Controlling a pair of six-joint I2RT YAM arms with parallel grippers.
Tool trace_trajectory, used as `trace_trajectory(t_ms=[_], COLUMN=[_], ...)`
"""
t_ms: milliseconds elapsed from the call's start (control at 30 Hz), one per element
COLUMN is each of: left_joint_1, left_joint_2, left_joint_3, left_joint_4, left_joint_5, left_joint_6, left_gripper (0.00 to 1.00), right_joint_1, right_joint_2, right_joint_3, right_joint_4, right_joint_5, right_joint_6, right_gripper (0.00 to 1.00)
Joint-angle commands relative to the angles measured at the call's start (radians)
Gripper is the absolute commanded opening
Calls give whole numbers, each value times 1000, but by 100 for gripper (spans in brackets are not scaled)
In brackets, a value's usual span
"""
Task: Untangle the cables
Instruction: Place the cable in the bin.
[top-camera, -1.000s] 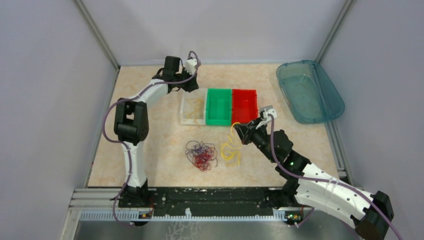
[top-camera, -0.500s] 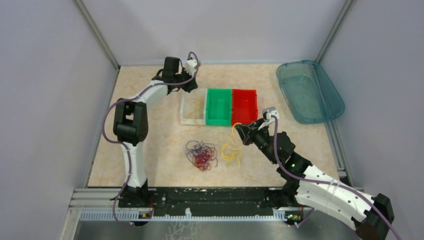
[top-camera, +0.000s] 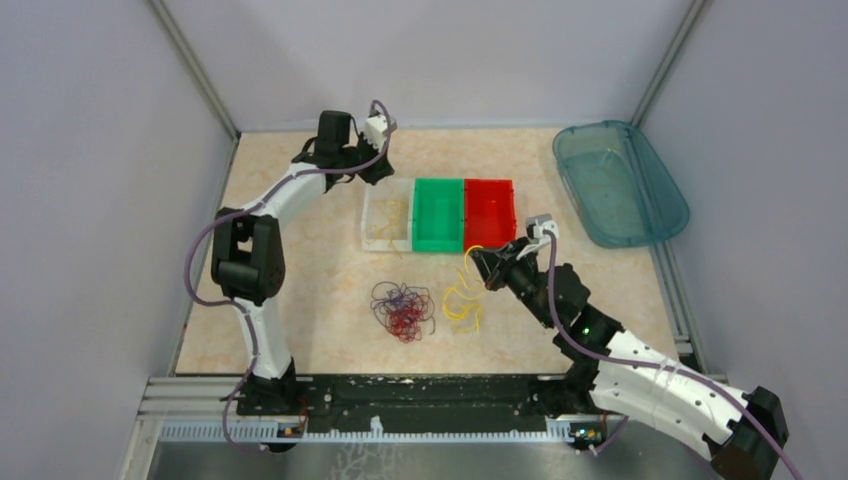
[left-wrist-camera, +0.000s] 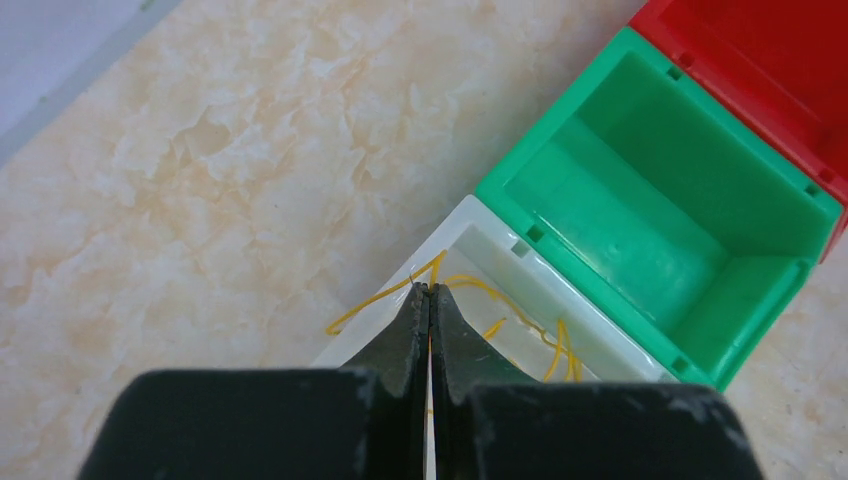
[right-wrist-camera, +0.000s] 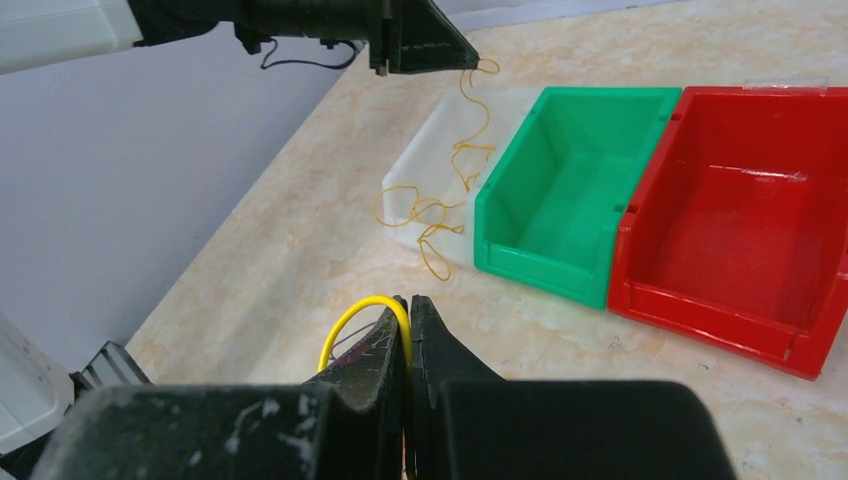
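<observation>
My left gripper (top-camera: 378, 170) (left-wrist-camera: 430, 290) hovers over the far left corner of the clear white bin (top-camera: 372, 228), shut on a thin yellow cable (right-wrist-camera: 478, 110). That cable hangs from its tip into the bin and trails over the bin's near rim. My right gripper (top-camera: 475, 258) (right-wrist-camera: 409, 300) is high over the table in front of the red bin (top-camera: 489, 240), shut on another yellow cable (right-wrist-camera: 345, 325) that loops out of its jaws. More yellow cables (top-camera: 462, 302) lie below it. A red and dark cable tangle (top-camera: 402, 308) lies to their left.
The green bin (top-camera: 437, 243) stands between the white and red bins, all three side by side mid-table. A teal tub (top-camera: 620, 180) rests at the far right against the wall frame. Grey walls enclose the table on three sides.
The left gripper has closed on the yellow cable over the white bin, and its arm has shifted a little left. The right gripper stayed put, still shut on its cable.
</observation>
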Motion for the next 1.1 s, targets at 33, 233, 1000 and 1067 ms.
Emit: trace_trajectory(t_ms=[33, 233, 1000, 1067], left_joint_1=[-3, -2, -20, -20], left_joint_2=[-121, -162, -269, -279], left_joint_3=[-43, -98, -50, -90], left_joint_4=[15, -37, 66, 65], left_joint_5=[36, 65, 41, 40], left_joint_6=[37, 58, 74, 74], left_gripper=[0, 0, 0, 0], right_joint_1=[-8, -8, -9, -9], right_joint_2=[12, 13, 14, 11], right_joint_3=[6, 11, -16, -18], right_joint_4=[58, 48, 63, 64], right_joint_5=[2, 0, -16, -14], right_joint_6=[15, 14, 48, 48], right_gripper=[0, 0, 0, 0])
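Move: The left hand, shut on the orange cable, hangs over the far part of the white bin, whose middle lies about 5 cm back, 1 cm right and some 12 cm below. The green bin's middle is about 14 cm right and 5 cm back of that hand; the red-and-purple tangle lies roughly 31 cm back and 5 cm right. From the right hand, the white bin is about 19 cm ahead, 23 cm left and 22 cm below. Bobbing over the white bin, the left hand rises about 5 cm, draws back towards the robot while sinking again, then swings up some 14 cm and 4 cm forward, away from the bin. Its fingers stay shut on the orange cable and tip upward about 20 degrees late in the rise. The right hand keeps its pinch on the yellow cable, sinking slightly. ##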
